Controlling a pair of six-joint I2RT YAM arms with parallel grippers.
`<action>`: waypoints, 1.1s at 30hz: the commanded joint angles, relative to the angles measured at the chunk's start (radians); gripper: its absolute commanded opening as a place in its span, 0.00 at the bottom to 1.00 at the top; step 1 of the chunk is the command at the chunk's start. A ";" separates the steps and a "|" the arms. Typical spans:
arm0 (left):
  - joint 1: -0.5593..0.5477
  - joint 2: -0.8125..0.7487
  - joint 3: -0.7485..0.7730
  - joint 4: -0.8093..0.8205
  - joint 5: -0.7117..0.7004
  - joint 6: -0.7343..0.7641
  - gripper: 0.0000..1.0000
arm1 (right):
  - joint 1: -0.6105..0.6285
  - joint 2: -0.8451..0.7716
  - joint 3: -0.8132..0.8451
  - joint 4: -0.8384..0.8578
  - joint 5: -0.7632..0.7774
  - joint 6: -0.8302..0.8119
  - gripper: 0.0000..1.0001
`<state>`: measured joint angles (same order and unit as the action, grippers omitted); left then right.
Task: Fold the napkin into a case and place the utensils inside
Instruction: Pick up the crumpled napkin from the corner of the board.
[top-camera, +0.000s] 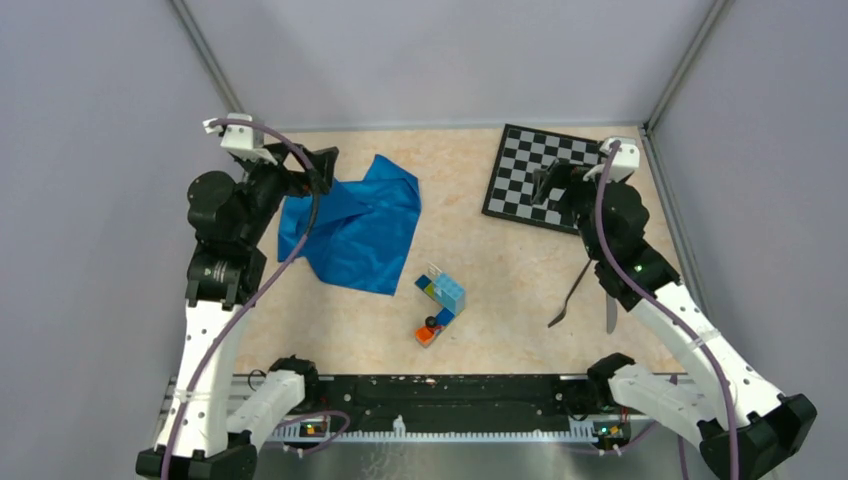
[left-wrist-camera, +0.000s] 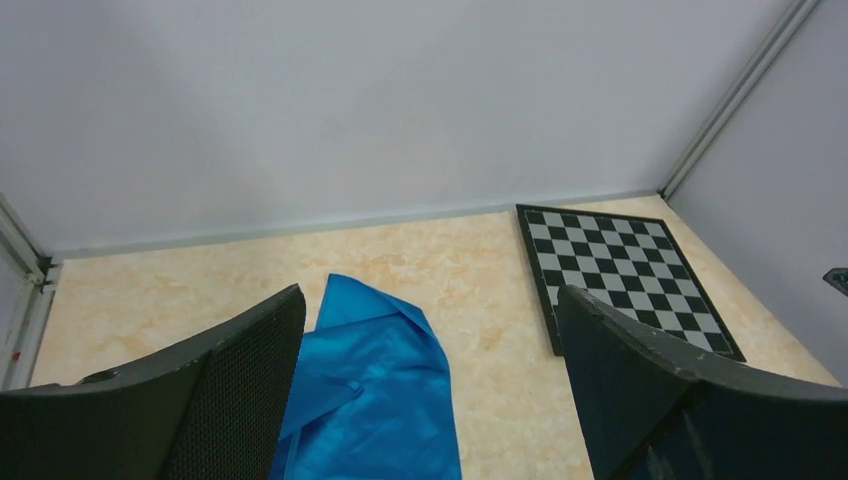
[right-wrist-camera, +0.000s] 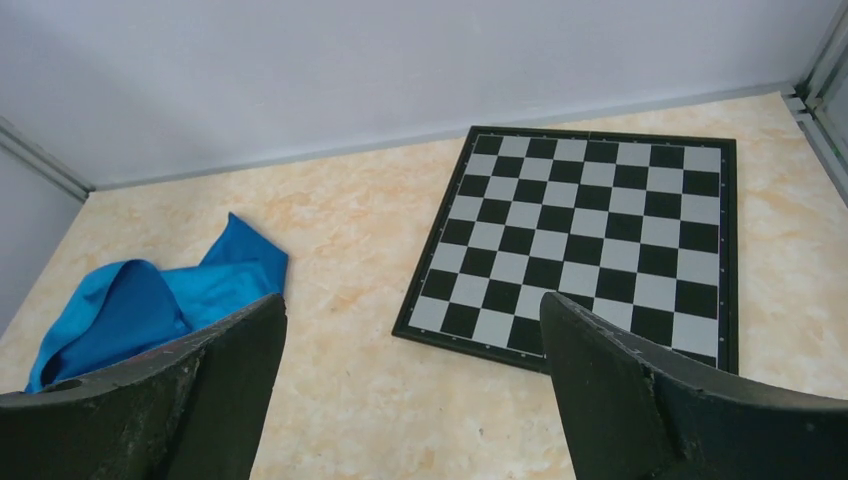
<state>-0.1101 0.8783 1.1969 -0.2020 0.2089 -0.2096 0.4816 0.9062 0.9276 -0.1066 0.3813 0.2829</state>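
Note:
The bright blue napkin (top-camera: 355, 225) lies crumpled and partly folded over on the left half of the table; it also shows in the left wrist view (left-wrist-camera: 375, 400) and the right wrist view (right-wrist-camera: 150, 300). The dark fork (top-camera: 570, 293) and the silver knife (top-camera: 610, 312) lie side by side at the right, partly under the right arm. My left gripper (top-camera: 325, 165) is open and empty, raised over the napkin's far left edge (left-wrist-camera: 430, 292). My right gripper (top-camera: 548, 185) is open and empty, raised over the chessboard's near left edge (right-wrist-camera: 412, 300).
A black-and-white chessboard (top-camera: 545, 175) lies at the back right, also in the wrist views (left-wrist-camera: 620, 265) (right-wrist-camera: 590, 240). A small block of toy bricks (top-camera: 440, 305) stands near the table's middle front. Grey walls close in the back and sides.

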 joint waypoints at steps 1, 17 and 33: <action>0.000 0.056 -0.013 0.045 0.053 0.010 0.98 | 0.003 0.024 -0.014 0.098 -0.001 -0.004 0.95; -0.037 0.243 -0.080 0.107 -0.098 0.023 0.98 | 0.005 0.427 0.060 0.453 -0.313 0.176 0.95; 0.014 0.788 0.049 -0.035 0.020 -0.136 0.98 | 0.009 1.259 0.609 0.521 -0.602 0.332 0.73</action>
<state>-0.0990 1.5391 1.1294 -0.1596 0.2207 -0.3031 0.4820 2.0258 1.3621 0.4583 -0.0978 0.5632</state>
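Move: The napkin's middle lies about 11 cm ahead of the left hand, 3 cm to its right and some 43 cm below. The toy blocks are roughly 10 cm back and 22 cm right of that hand. From the right hand, the napkin's middle is about 9 cm ahead, 42 cm to the left and 32 cm below, while the chessboard sits some 23 cm ahead and 5 cm right, equally low. Both hands head for the napkin. The left drops some 27 cm while reaching 13 cm forward, tipping its wide-open fingers about 40 degrees further down over the cloth. The right sweeps left and forward, around 20 cm each, sinking as it passes from the board side towards the napkin's far right corner, turning counter-clockwise and narrowing its gap partway. ##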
